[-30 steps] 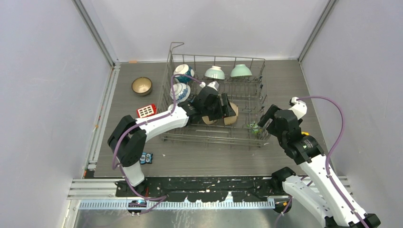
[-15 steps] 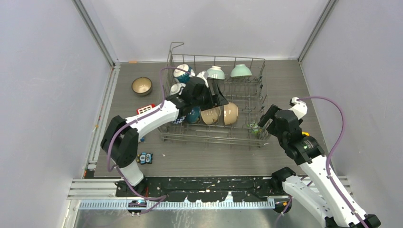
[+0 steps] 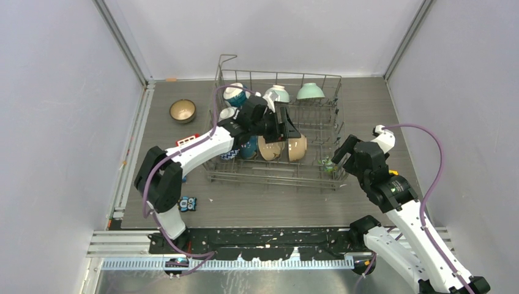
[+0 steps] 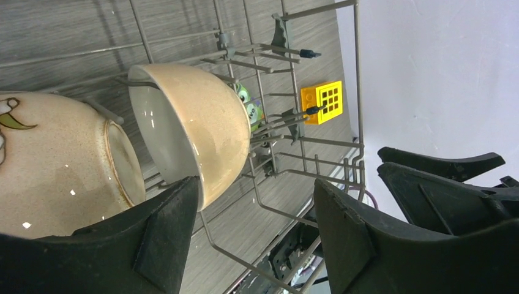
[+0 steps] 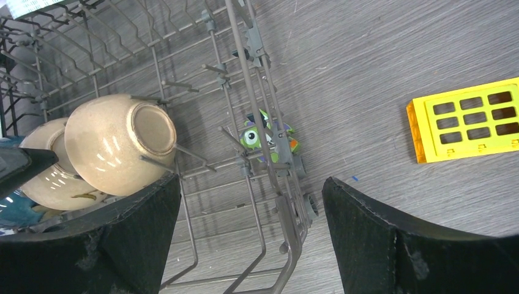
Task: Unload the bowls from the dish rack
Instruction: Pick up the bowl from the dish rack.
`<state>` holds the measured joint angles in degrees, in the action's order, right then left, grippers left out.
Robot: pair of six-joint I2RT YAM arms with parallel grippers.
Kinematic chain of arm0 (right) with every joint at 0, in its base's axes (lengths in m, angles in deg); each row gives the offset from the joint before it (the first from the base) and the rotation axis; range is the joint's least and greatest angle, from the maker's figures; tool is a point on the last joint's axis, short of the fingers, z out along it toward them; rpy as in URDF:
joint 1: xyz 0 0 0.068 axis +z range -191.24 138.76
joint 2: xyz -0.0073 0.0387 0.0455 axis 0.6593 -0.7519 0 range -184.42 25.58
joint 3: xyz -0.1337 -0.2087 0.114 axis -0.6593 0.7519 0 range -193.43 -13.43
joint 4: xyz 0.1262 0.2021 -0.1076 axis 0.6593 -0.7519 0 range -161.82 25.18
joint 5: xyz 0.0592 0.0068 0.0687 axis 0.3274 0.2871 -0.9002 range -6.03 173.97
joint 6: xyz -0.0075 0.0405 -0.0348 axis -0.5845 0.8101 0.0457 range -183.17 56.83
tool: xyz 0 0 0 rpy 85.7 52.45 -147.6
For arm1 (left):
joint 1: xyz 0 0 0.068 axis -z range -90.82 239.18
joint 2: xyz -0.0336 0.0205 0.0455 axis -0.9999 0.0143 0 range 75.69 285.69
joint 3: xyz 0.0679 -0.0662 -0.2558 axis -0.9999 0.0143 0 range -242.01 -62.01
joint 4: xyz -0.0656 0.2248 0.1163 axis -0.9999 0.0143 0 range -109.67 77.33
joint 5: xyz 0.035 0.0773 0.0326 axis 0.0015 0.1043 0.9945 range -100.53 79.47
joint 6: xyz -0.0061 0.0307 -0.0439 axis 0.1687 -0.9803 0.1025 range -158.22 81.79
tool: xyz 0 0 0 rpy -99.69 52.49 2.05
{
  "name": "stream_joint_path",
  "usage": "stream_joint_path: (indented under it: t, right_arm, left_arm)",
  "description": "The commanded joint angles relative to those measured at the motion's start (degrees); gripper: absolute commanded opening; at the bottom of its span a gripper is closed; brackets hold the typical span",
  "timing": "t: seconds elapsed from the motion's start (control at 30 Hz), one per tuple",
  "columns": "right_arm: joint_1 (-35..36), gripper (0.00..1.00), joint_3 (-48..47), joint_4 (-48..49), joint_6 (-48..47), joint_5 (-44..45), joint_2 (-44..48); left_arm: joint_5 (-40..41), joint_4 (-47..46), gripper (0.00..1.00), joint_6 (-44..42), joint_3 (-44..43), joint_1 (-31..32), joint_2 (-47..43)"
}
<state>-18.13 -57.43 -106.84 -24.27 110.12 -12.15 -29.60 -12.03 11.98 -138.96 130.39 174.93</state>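
The grey wire dish rack (image 3: 269,179) stands mid-table. Its front row holds two beige bowls (image 3: 297,147) (image 3: 269,149), a dark teal one (image 3: 248,147) and a blue-and-white one (image 3: 229,153). Along the back stand another blue-and-white bowl (image 3: 235,93) and two mint bowls (image 3: 278,93) (image 3: 310,91). A brown bowl (image 3: 182,111) sits on the table to the rack's left. My left gripper (image 3: 286,127) (image 4: 254,233) hovers open just above the beige bowl (image 4: 202,135), holding nothing. My right gripper (image 3: 341,153) (image 5: 251,236) hangs open over the rack's right front corner (image 5: 287,208), empty.
A green toy (image 5: 263,138) lies at the rack's right edge, and a yellow block (image 5: 468,119) lies on the table beyond it. A red block (image 3: 188,142) and a small blue toy (image 3: 188,203) lie left of the rack. Walls close in on both sides.
My left gripper has lifted off the front-row beige bowls, swung back, then shifted slightly right, uncovering them. The right arm has stayed put.
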Motion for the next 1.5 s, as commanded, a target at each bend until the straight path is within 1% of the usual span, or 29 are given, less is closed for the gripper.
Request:
stream_joint_path:
  t: [0.0, 0.3, 0.5, 0.7, 0.9, 1.03, 1.27, 1.47]
  right_arm:
    - [-0.2, 0.89, 0.1, 2.3, -0.7, -0.4, 0.4]
    - [-0.2, 0.9, -0.2, 2.2, -0.8, -0.9, 0.6]
    - [-0.2, 0.9, -0.2, 2.4, -0.8, -1.2, 0.6]
    - [-0.2, 0.9, -0.3, 2.4, -1.0, -1.2, 0.7]
    - [-0.2, 0.9, -0.2, 2.6, -1.1, -1.3, 0.6]
    - [-0.2, 0.9, 0.0, 2.7, -1.1, -1.5, 0.6]
    - [-0.2, 0.9, 0.1, 2.7, -1.2, -1.5, 0.8]
    - [-0.2, 0.9, 0.3, 2.6, -1.2, -1.6, 1.0]
  left_arm:
    - [-3.6, 2.1, 0.69, -0.8, -2.5, -0.8, 1.2]
    - [-7.3, 0.3, 0.67, -0.7, -1.8, -2.4, 2.6]
    - [-11.4, -3.7, 0.63, 1.5, -1.3, -2.4, 4.3]
    - [-13.7, -6.7, 0.6, 3.3, -0.8, -2.4, 6.0]
    - [-14.8, -7.4, 0.57, 3.8, -0.7, -2.5, 6.8]
    - [-16.2, -10.3, 0.54, 5.1, -0.1, -2.5, 7.9]
    - [-17.7, -15.5, 0.46, 8.1, 1.6, -2.5, 9.6]
    - [-18.4, -17.8, 0.37, 9.0, 1.9, -2.5, 10.1]
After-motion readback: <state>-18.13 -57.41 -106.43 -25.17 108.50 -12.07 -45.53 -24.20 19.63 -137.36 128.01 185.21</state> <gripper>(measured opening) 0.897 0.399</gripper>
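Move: The right-hand tan bowl, on its side in the rack with its opening facing left, has its middle about 4 cm right, 3 cm back and 8 cm below the left hand. The other tan bowl is 6 cm left and 3 cm back, the blue bowl 13 cm left and 3 cm back, both some 8 cm below. A green toy is 14 cm right, 9 cm back, 14 cm below. From the right hand the aimed-at bowl lies 14 cm left, 4 cm ahead, 8 cm below. Down first, then rightward while sinking further, the left hand travels about 4 cm down and 2 to 3 cm right onto the upper rim of the right-hand tan bowl. The wrist turns some 15 degrees as the wide-open fingers draw in to under half open, one finger inside the bowl and the other outside; a pinch on the rim can't be made out. ##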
